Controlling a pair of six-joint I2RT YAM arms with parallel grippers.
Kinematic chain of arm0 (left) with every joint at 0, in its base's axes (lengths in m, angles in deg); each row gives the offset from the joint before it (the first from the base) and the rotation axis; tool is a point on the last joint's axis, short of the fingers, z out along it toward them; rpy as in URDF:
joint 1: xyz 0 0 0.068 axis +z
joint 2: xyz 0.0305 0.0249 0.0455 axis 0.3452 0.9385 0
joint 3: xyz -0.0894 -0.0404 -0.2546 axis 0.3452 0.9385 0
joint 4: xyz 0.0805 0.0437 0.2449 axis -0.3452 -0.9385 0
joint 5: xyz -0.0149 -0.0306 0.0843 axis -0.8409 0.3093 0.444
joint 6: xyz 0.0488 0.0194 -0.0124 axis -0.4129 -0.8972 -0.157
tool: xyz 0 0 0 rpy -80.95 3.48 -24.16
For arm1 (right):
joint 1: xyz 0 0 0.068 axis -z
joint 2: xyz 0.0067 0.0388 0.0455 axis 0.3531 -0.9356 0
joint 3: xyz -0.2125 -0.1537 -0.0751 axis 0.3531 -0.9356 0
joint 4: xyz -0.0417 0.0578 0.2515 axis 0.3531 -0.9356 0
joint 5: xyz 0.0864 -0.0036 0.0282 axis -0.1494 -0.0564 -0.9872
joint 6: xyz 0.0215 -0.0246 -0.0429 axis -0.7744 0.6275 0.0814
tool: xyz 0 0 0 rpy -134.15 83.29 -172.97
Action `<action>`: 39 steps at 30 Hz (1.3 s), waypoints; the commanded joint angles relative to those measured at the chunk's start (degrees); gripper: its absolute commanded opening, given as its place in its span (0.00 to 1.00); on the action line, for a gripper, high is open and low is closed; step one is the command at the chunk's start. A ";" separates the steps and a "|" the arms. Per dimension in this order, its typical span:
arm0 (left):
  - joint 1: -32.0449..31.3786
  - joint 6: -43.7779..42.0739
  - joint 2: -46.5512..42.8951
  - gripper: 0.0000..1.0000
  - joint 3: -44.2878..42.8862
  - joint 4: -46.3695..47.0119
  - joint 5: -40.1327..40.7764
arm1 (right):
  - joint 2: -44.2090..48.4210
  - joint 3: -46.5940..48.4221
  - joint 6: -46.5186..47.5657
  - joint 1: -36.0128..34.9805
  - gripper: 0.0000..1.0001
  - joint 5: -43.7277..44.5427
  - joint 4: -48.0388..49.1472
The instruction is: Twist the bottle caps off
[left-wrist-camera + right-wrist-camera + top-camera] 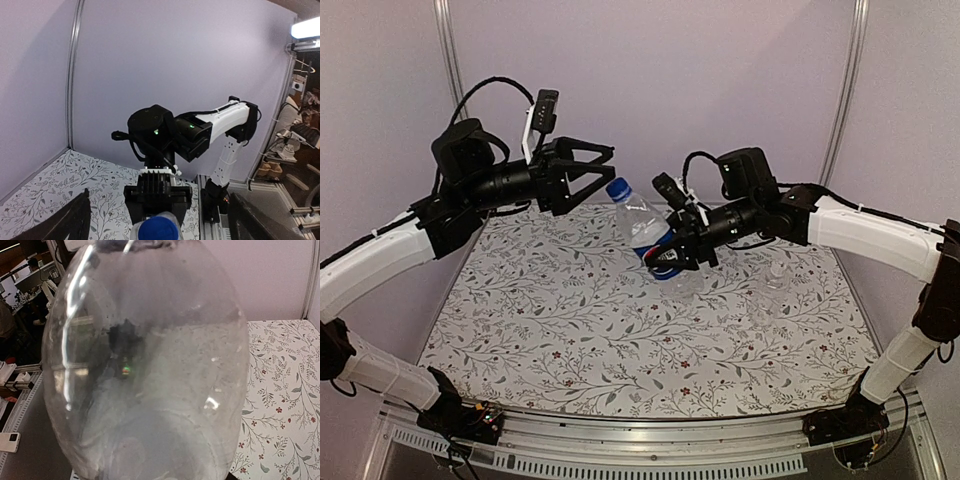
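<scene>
My right gripper (670, 258) is shut on the body of a clear bottle (642, 222) with a blue label band, held tilted above the table. Its bright blue cap (618, 188) points up and left. My left gripper (607, 170) is open just left of that cap, apart from it. In the left wrist view the blue cap (158, 231) sits low between the widely spread fingers (75, 220). In the right wrist view the bottle (150, 370) fills the frame and hides the fingers. A plain clear bottle (774, 290) with a whitish cap (777, 268) stands on the table at the right.
A floral-patterned cloth (570, 330) covers the table. Purple walls with metal posts (448, 50) close the back and sides. An aluminium rail (650, 455) runs along the near edge, between the arm bases.
</scene>
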 commanded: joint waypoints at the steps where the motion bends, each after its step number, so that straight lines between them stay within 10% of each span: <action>1: 0.70 -2.23 1.38 0.95 -0.36 4.24 -14.54 | 1.57 -0.23 1.37 -0.04 0.39 -9.59 -0.58; 39: -1.39 3.87 10.24 0.60 -5.26 14.56 -22.56 | -0.02 -5.26 -8.59 -0.03 0.39 -13.70 20.21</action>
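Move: The blue cap sits about 3 cm to the right of the wide-open left hand, roughly 4 cm below and 1 cm back. The Pepsi bottle's middle is some 8 cm right, 13 cm below and 1 cm back. From the right hand, which already holds that bottle by its label, the cap is about 6 cm left, 10 cm up and level fore and aft; the clear bottle stands roughly 26 cm right, 1 cm back and 18 cm below. Keeping its grip on the Pepsi bottle, the right hand draws it back about 3 cm, lifts it nearly as far and tilts and turns it some 10 degrees each. The left hand swings back about 4 cm and right about 3 cm to bring its fingers around the cap, turning clockwise some 20 degrees and narrowing its opening by about a third without clamping. ##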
